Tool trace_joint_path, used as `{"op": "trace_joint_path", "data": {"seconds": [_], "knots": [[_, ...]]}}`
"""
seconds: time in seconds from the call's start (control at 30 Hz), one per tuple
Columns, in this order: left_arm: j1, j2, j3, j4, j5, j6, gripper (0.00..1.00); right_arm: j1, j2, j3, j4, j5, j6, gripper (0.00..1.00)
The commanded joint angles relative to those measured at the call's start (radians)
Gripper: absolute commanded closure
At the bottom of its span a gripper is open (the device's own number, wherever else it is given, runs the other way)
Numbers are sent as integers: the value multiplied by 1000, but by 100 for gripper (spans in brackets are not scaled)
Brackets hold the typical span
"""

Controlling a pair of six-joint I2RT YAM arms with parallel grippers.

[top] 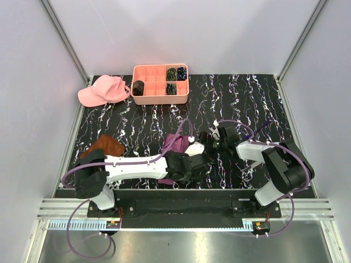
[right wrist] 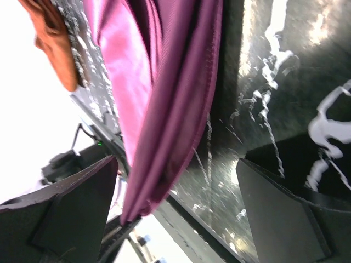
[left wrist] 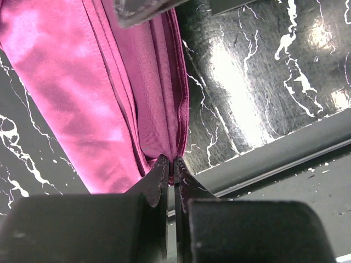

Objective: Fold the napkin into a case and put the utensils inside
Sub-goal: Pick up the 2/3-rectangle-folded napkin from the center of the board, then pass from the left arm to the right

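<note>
The magenta napkin [top: 174, 143] lies folded in layers near the table's front middle, partly covered by the left arm in the top view. My left gripper [left wrist: 171, 164] is shut on the napkin [left wrist: 104, 82] at the bottom end of its folded edges, close to the table's front edge. In the top view the left gripper [top: 201, 158] sits on the right part of the cloth. My right gripper [right wrist: 176, 164] stands open and wide, and a hanging fold of the napkin [right wrist: 164, 93] lies between its fingers without being pinched. The right gripper [top: 215, 138] faces the left one. The utensils are out of view.
A pink cap [top: 101, 90] lies at the back left. Beside it stands a salmon compartment tray [top: 160, 101] holding dark coiled bundles [top: 171, 73]. A rust-brown cloth [top: 104, 147] lies at the left near my left arm. The table's front rail [left wrist: 274, 159] runs right under the left gripper.
</note>
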Motion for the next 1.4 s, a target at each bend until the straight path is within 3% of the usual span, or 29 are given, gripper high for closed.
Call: {"op": "trace_joint_path", "data": {"seconds": [0.0, 0.3, 0.43, 0.53, 0.7, 0.8, 0.97, 1.37], "knots": [[17, -29, 0, 38, 32, 21, 100, 12, 36, -22, 144, -29, 99, 0], [25, -23, -11, 68, 65, 32, 100, 142, 53, -88, 286, -5, 293, 0], [27, -15, -15, 81, 82, 40, 100, 153, 40, -98, 305, 12, 356, 6], [27, -26, -27, 97, 95, 40, 87, 153, 24, -64, 244, 21, 350, 9], [27, -45, -43, 137, 110, 50, 59, 153, 6, -56, 236, 17, 409, 30], [27, -40, -34, 148, 112, 55, 52, 153, 4, -53, 233, 10, 431, 40], [27, -12, -11, 150, 101, 58, 48, 153, -8, -68, 231, 10, 460, 48], [25, 84, 48, 121, 21, 49, 45, 171, 4, -91, 287, 13, 546, 49]]}}
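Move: The raised right edge of the folded napkin, where the wide-open right fingers will come around it, is about 5 cm left and 3 cm back of the right hand, at nearly its height; the napkin's flat middle is some 8 cm left, 5 cm back and 3 cm below. The compartment box stands roughly 25 cm ahead and 14 cm left of the right hand. The left hand already pinches the edge's near end; the edge's middle lies about 6 cm straight ahead and 1 cm lower. Left and back, some 6 cm in all, the right hand slides in to straddle the napkin's raised edge, then nearly stops, closing its fingers to about half and tilting some 20 degrees as it rises slightly. The left hand holds the near end at first, then opens to about half and lets go, drifting 2 cm right and sinking nearly as much. ##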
